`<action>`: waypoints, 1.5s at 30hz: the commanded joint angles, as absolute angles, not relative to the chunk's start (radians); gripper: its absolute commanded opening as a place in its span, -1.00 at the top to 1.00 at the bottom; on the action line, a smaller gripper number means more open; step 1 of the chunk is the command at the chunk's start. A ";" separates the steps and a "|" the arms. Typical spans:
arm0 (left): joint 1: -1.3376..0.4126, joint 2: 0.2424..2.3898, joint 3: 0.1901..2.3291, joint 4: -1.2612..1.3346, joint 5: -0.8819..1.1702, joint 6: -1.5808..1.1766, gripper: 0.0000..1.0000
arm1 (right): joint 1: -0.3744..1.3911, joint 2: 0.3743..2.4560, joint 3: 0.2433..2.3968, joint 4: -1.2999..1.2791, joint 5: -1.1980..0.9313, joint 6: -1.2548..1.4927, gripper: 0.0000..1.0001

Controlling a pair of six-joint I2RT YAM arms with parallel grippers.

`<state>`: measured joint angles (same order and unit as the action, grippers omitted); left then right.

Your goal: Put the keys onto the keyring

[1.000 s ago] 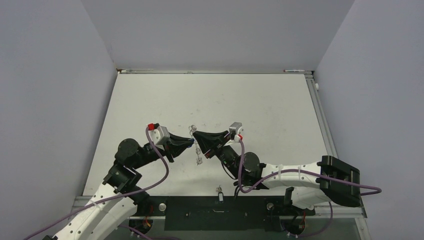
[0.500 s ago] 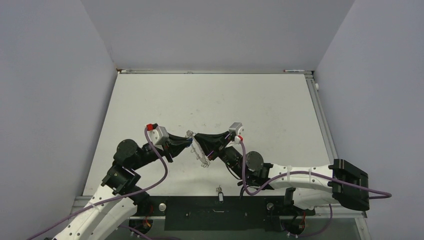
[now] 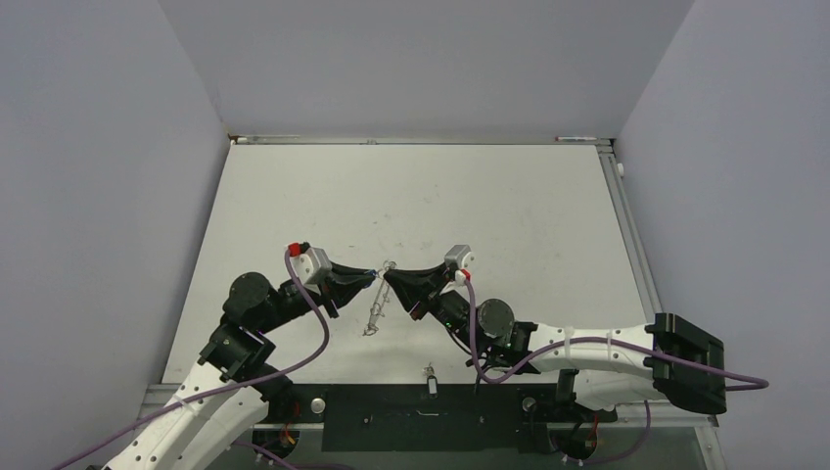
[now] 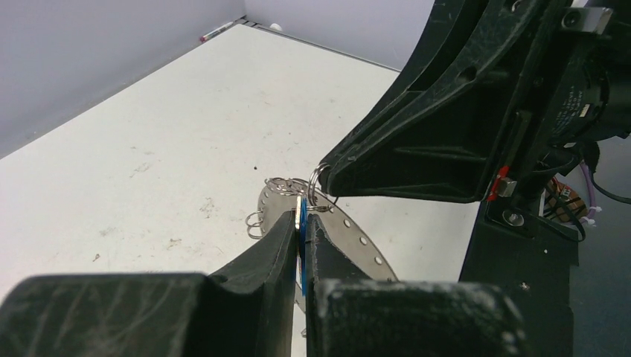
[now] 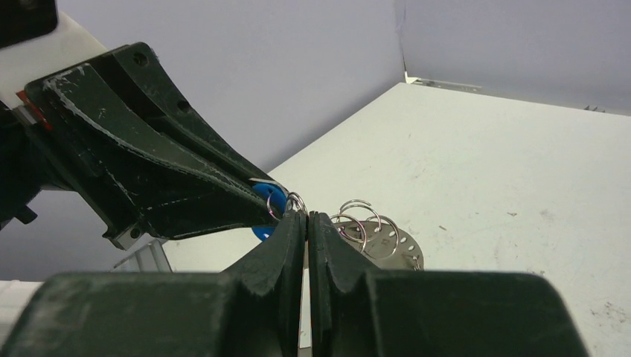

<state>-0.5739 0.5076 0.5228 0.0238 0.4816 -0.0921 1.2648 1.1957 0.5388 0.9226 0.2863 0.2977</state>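
Observation:
Both grippers meet tip to tip above the table's middle. My left gripper [image 3: 373,279] is shut on the blue-headed key [image 4: 303,247], whose head sticks out toward the keyring [image 4: 350,234]. My right gripper [image 5: 306,214] is shut on a wire loop at the keyring's [image 5: 388,244] edge. The flat grey ring [image 3: 375,313] hangs tilted below the two tips. The blue key head [image 5: 266,199] sits right beside the pinched loop. A second small key with a dark head [image 3: 429,377] lies at the table's near edge, away from both grippers.
Grey walls enclose the white table [image 3: 509,206] on the left, back and right. A black strip [image 3: 421,411] with the arm bases runs along the near edge. A pen [image 3: 577,138] lies along the back edge.
The keyring has swung and tilted, and now hangs lower and further left under the tips. The right arm has shifted and the two grippers' tips have closed together.

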 commanded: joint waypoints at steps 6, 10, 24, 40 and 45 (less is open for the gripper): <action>-0.569 0.502 0.572 0.038 0.500 -0.081 1.00 | 1.269 1.157 0.536 0.911 0.300 0.298 0.90; -0.569 0.506 0.572 0.038 0.506 -0.081 1.00 | 1.269 1.148 0.530 0.907 0.308 0.296 0.90; -0.569 0.564 0.638 0.003 0.459 -0.032 1.00 | 1.266 1.074 0.552 0.730 0.444 0.304 -0.02; -0.577 1.009 0.986 -0.239 0.092 0.006 1.00 | 1.252 0.704 0.408 0.513 0.736 0.354 -0.22; -0.574 1.174 1.064 -0.189 0.078 0.006 1.00 | 1.248 0.638 0.398 0.446 0.759 0.383 -0.22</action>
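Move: The left fingers already pinch the blue tag at their tips; the grey ringed plate hangs about 6 cm below them, 1 cm back and 1 cm right. The blue tag is roughly 2 cm left of the right hand, level in reach, with a wire ring at the closed right fingertips. From the right hand, the plate lies 1 cm left, 1 cm back and 6 cm below, and a silver tag on the table some 8 cm right, 10 cm back and 25 cm below. Right opens off the wire ring, retreating about 13 cm right; left carries the blue tag some 12 cm forward. ##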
